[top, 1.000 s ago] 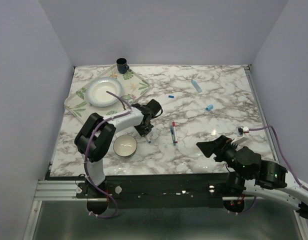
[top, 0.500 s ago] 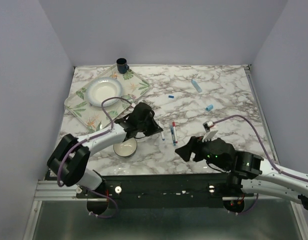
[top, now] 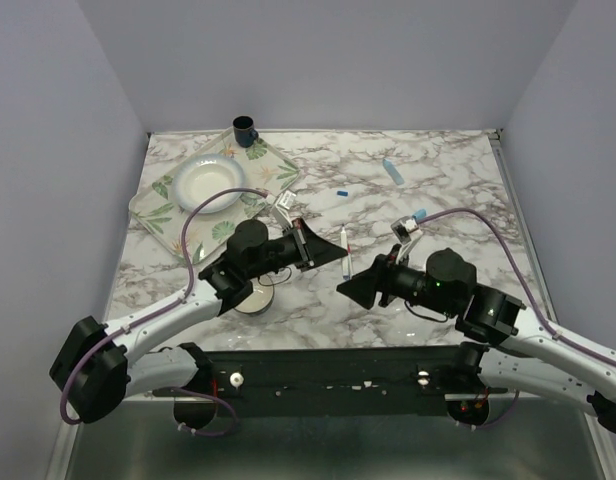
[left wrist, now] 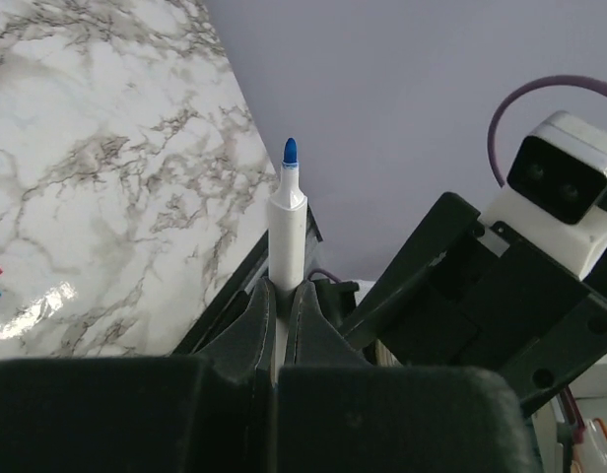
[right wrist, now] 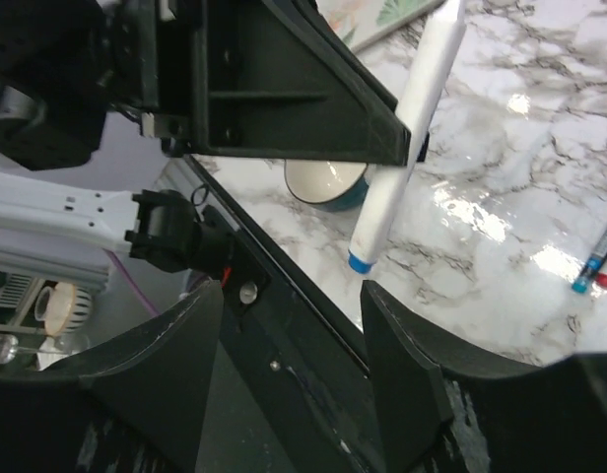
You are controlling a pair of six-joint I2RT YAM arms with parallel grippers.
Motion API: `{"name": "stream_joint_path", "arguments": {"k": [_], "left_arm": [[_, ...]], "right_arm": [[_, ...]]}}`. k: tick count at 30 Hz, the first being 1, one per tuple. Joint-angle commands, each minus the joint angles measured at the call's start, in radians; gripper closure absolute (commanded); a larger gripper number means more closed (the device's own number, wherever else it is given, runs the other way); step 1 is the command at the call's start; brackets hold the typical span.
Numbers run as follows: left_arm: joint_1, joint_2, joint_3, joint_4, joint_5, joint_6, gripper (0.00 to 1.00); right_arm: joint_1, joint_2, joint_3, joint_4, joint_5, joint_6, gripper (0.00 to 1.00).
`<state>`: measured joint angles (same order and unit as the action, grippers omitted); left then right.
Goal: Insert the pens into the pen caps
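Note:
My left gripper is shut on a thin white pen and holds it above the marble near the table's middle. The left wrist view shows its blue tip sticking out past the left gripper. In the right wrist view the same pen hangs slanted, its blue butt end just beyond my right gripper, whose fingers are open with nothing between them. My right gripper sits just below and right of the left one. A light blue pen, a light blue cap and a dark blue cap lie farther back.
Two thin pieces with blue and red ends lie on the marble under the right arm. A small bowl sits under the left arm. A floral tray with a white plate and a dark cup stand at the back left.
The left arm has stretched out and carried the pen up and right, off the table. The right arm has swung left to meet it, and its jaws have narrowed.

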<state>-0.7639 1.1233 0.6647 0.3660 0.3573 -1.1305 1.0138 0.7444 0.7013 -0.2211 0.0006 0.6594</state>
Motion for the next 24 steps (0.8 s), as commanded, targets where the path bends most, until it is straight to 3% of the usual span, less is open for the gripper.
{"name": "stream_joint_path", "arguments": {"k": [1, 11, 16, 24], "left_arm": [[-0.009, -0.04, -0.034, 0.145, 0.078, -0.017, 1.0], [-0.015, -0.089, -0.085, 0.251, 0.106, -0.032, 1.0], [-0.021, -0.088, -0.094, 0.281, 0.109, -0.038, 1.0], [-0.035, -0.063, -0.097, 0.326, 0.124, -0.054, 1.0]], "right_arm": [[-0.006, 0.006, 0.033, 0.06, -0.027, -0.014, 0.36], [-0.009, 0.018, 0.03, 0.055, 0.03, 0.019, 0.46], [-0.009, 0.018, 0.02, 0.104, 0.012, 0.025, 0.57], [-0.007, 0.035, -0.002, 0.163, 0.012, 0.06, 0.6]]}}
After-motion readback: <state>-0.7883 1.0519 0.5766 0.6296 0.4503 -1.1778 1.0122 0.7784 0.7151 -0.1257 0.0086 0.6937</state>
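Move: The left hand grips the upright white pen, nib up; the right gripper's open fingers lie roughly 7 cm back, 1 cm right and 3 cm below it. From the right hand, the white pen's middle is about 7 cm ahead, 1 cm left and 5 cm up. On the table, some 25 cm below the left hand, the red pen lies 11 cm ahead and 5 cm right, the bowl 27 cm left and 2 cm ahead. Raise the left gripper about 4 cm while drawing it back nearly as far, tilting its fingers upward some 15 degrees and keeping the white pen pinched, so the pen's lower end comes back to the right fingers. Lift the right gripper about 2 cm, edging slightly left to meet it, and narrow its fingers from two-thirds to under half open without shutting them. ##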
